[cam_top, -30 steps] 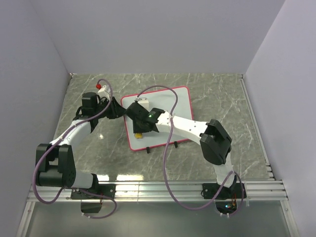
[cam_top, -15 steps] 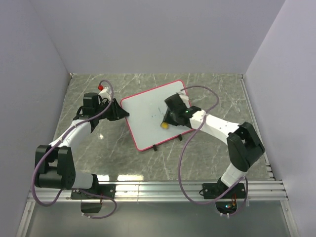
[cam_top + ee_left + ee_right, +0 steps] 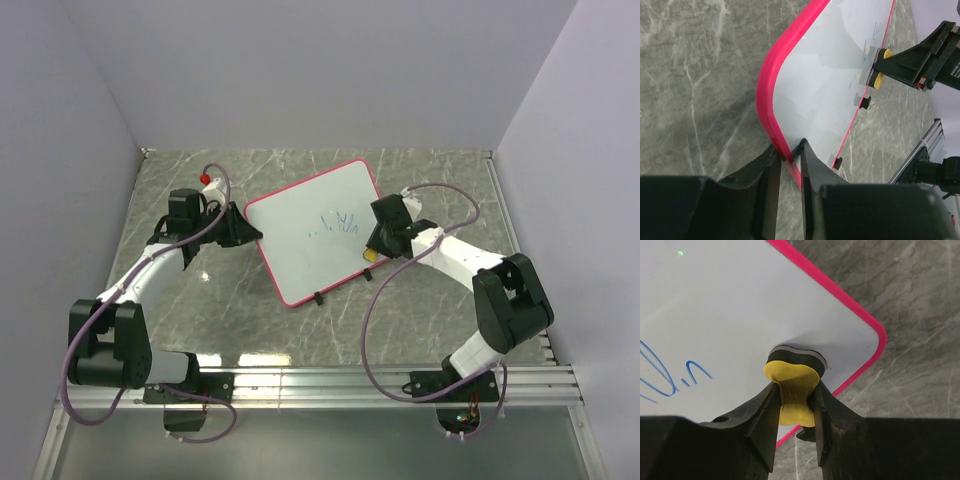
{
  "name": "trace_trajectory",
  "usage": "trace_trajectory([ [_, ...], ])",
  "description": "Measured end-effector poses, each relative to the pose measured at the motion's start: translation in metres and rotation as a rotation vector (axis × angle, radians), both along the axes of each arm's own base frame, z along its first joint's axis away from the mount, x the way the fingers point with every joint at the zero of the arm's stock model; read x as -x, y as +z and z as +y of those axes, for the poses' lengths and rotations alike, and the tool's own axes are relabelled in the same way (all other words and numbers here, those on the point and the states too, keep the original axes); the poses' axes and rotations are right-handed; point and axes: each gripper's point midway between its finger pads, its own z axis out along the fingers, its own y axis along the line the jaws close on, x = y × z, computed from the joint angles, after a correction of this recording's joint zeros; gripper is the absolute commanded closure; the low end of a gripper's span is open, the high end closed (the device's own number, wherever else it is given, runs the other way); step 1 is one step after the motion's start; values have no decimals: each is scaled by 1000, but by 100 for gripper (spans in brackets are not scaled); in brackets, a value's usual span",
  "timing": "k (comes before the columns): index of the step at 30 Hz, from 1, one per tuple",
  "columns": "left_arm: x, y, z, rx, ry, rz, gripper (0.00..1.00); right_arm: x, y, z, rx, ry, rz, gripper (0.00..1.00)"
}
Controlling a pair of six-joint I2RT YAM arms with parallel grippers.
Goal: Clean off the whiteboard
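The whiteboard (image 3: pixel 300 245) lies slanted on the marble table, white with a red-pink rim. Blue scribbles (image 3: pixel 340 221) sit near its middle and show in the right wrist view as blue scribbles (image 3: pixel 660 375). My left gripper (image 3: pixel 250 233) is shut on the board's left rim; in the left wrist view the left gripper (image 3: pixel 789 150) pinches the whiteboard (image 3: pixel 830 75) at its edge. My right gripper (image 3: pixel 375 250) is shut on a yellow eraser (image 3: pixel 370 256), whose dark pad presses on the board near its right edge. The right wrist view shows the right gripper (image 3: pixel 795 388), the eraser (image 3: pixel 792 390) and the whiteboard (image 3: pixel 740 305).
Two black clips (image 3: pixel 318 297) (image 3: pixel 365 277) stick out of the board's near edge. A red knob (image 3: pixel 205 178) sits by the left arm's cable. Purple walls close in three sides. An aluminium rail (image 3: pixel 320 380) runs along the near edge.
My right gripper has swept the eraser from the board's left part across to its right edge. The board has turned counterclockwise, and the blue scribbles now show. The left gripper has closed tighter on the rim.
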Motion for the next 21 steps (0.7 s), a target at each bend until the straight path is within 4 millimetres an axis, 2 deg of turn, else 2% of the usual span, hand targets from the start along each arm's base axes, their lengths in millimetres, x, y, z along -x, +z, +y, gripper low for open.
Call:
trace_trajectory([
  [4,1,0,0,-1,-2,4,100,-2,3,3,-8,15,15,100],
  [8,1,-2,-2,-12,-5,3,100,-15,13,20,-58,43,23,100],
  [11,1,-2,-3,-24,-6,-3,100,-30,33,45,-119,82,-5,100],
  [16,0,-3,-5,-35,-8,-13,100,-48,68,100,-221,172,-65,100],
  [19,0,-3,-6,-39,-6,-16,100,-56,81,127,-266,215,-78,100],
  [21,-1,-3,-5,-40,-4,-17,100,-61,87,138,-286,228,-81,100],
])
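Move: What is left of the blue scribble lies on the sloping board some 9 cm left of the right hand, 4 cm ahead and 3 cm higher; the right hand already holds the yellow eraser against the board. A stray blue dot sits about 17 cm left, 1 cm ahead and 4 cm up, and the right-hand black clip 4 cm back, 1 cm left and 3 cm below. From the left hand, the scribble is roughly 21 cm right, 6 cm ahead and 4 cm below. The eraser, still pinched in the right hand with its dark pad on the board, is swept about 14 cm left, with 9 cm of rise and 6 cm forward, up the slope from the low right corner across the scribble, slow at first and then quick. The wrist rolls its left side up some 15 degrees and turns about as much counter-clockwise. The left hand keeps its pinch on the board's raised left edge, almost still. ##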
